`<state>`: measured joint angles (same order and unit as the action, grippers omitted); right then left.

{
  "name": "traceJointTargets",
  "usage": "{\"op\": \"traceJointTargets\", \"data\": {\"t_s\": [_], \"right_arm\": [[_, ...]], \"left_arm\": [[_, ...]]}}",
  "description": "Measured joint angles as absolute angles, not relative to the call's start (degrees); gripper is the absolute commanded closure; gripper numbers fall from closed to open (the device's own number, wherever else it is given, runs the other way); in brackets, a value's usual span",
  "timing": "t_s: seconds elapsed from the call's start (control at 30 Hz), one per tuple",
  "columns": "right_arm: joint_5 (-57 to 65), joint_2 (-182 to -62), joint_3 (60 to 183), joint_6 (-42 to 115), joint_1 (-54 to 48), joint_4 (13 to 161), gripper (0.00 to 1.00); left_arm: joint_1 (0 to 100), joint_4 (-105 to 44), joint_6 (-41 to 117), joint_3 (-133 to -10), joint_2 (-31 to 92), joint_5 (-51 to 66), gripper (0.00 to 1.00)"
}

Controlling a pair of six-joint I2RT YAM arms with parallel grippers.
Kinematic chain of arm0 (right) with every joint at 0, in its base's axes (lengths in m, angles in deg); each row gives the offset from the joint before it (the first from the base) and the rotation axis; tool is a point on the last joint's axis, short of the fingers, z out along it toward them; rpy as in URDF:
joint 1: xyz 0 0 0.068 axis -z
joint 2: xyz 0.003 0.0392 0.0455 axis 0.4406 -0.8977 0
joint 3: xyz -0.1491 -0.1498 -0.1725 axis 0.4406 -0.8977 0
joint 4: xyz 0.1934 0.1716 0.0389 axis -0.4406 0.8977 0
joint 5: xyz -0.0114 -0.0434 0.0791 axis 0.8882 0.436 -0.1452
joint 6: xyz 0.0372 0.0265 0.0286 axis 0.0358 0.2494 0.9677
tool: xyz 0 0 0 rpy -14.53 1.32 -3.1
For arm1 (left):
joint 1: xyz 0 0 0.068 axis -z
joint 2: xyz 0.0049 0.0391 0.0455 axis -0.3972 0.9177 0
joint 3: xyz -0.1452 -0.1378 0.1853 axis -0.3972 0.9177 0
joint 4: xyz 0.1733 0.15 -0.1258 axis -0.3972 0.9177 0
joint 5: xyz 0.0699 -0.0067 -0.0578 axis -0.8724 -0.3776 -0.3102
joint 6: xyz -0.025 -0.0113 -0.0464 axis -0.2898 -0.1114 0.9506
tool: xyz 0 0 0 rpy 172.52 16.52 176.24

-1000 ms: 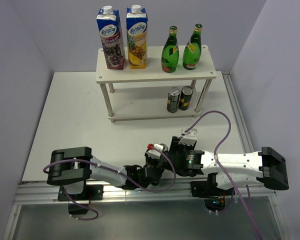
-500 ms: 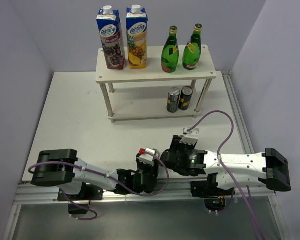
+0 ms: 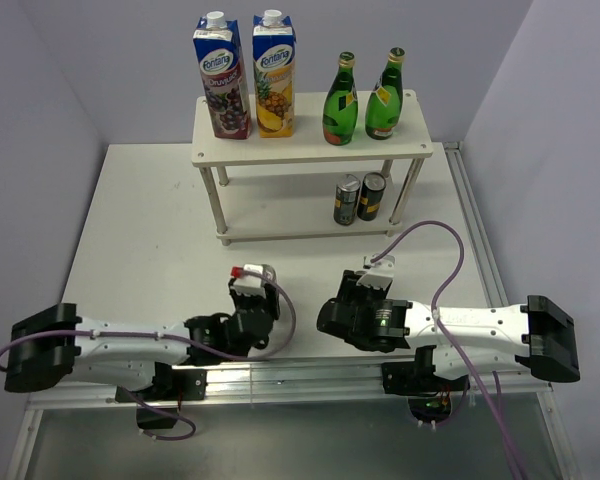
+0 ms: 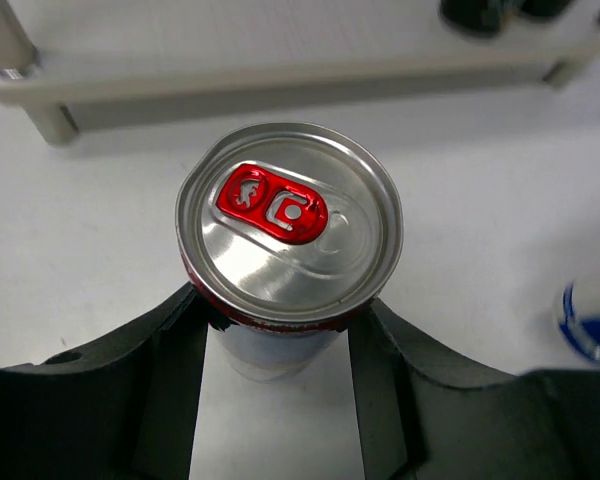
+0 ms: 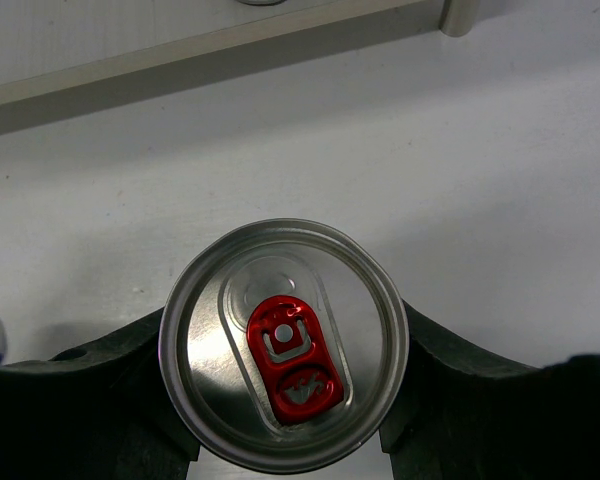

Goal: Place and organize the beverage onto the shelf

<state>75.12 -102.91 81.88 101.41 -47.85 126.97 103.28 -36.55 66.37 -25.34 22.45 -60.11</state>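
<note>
The left wrist view looks down on a slim silver can (image 4: 288, 225) with a red tab, and my left gripper (image 4: 280, 315) is shut on its body. From above, that can (image 3: 252, 274) is held above the table in front of the shelf (image 3: 310, 152). My right gripper (image 5: 285, 400) is shut on a second slim can (image 5: 283, 345) of the same kind. In the top view the right gripper (image 3: 336, 314) sits to the right of the left one, and its can is hidden under the wrist. Two green bottles (image 3: 340, 100) stand on the top tier. Two dark cans (image 3: 358, 198) stand on the lower tier.
Two tall juice cartons (image 3: 248, 78) stand on the left of the top tier. The shelf's lower board (image 4: 280, 75) and a leg (image 5: 460, 15) lie just ahead of both grippers. A purple cable (image 3: 440, 260) loops over the right arm. Walls close in on three sides.
My left arm has swung left and risen a little, carrying its can away from the right gripper. The right gripper has stayed in place with its can.
</note>
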Motion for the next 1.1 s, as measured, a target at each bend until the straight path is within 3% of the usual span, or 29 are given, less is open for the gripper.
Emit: {"op": "traceJointTargets", "data": {"t_s": [0.2,0.57,1.1], "right_arm": [[74.82,-102.34,81.46,100.60,-47.85,125.79,1.00],[74.40,-100.33,80.39,100.39,-47.85,125.44,1.00],[74.10,-100.33,80.37,100.36,-47.85,125.46,1.00]], "left_arm": [[87.91,-44.87,54.28,-25.77,15.67,-53.53,1.00],[70.89,-50.36,42.98,-32.11,22.21,-41.97,1.00],[63.72,-57.70,40.18,-38.39,38.90,-36.31,1.00]]}}
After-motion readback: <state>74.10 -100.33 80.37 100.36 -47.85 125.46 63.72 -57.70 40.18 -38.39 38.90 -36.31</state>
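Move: The left gripper already holds one silver can, off the table. Its place, the free left end of the lower shelf, is about 23 cm ahead, 6 cm left and 7 cm down. The left front leg stands some 18 cm ahead and 12 cm left. The nearer black can on that shelf is roughly 25 cm ahead and 20 cm right. From the right hand, holding its own can, the place lies about 21 cm ahead and 31 cm left. Bring the left gripper, keeping its hold on the silver can, about 19 cm forward and some 6 cm left to the left end of the lower shelf, just right of the front leg. Lift it about 7 cm on the way, then sink 3 to 4 cm towards the board while turning the hand about 10 degrees counter-clockwise. ##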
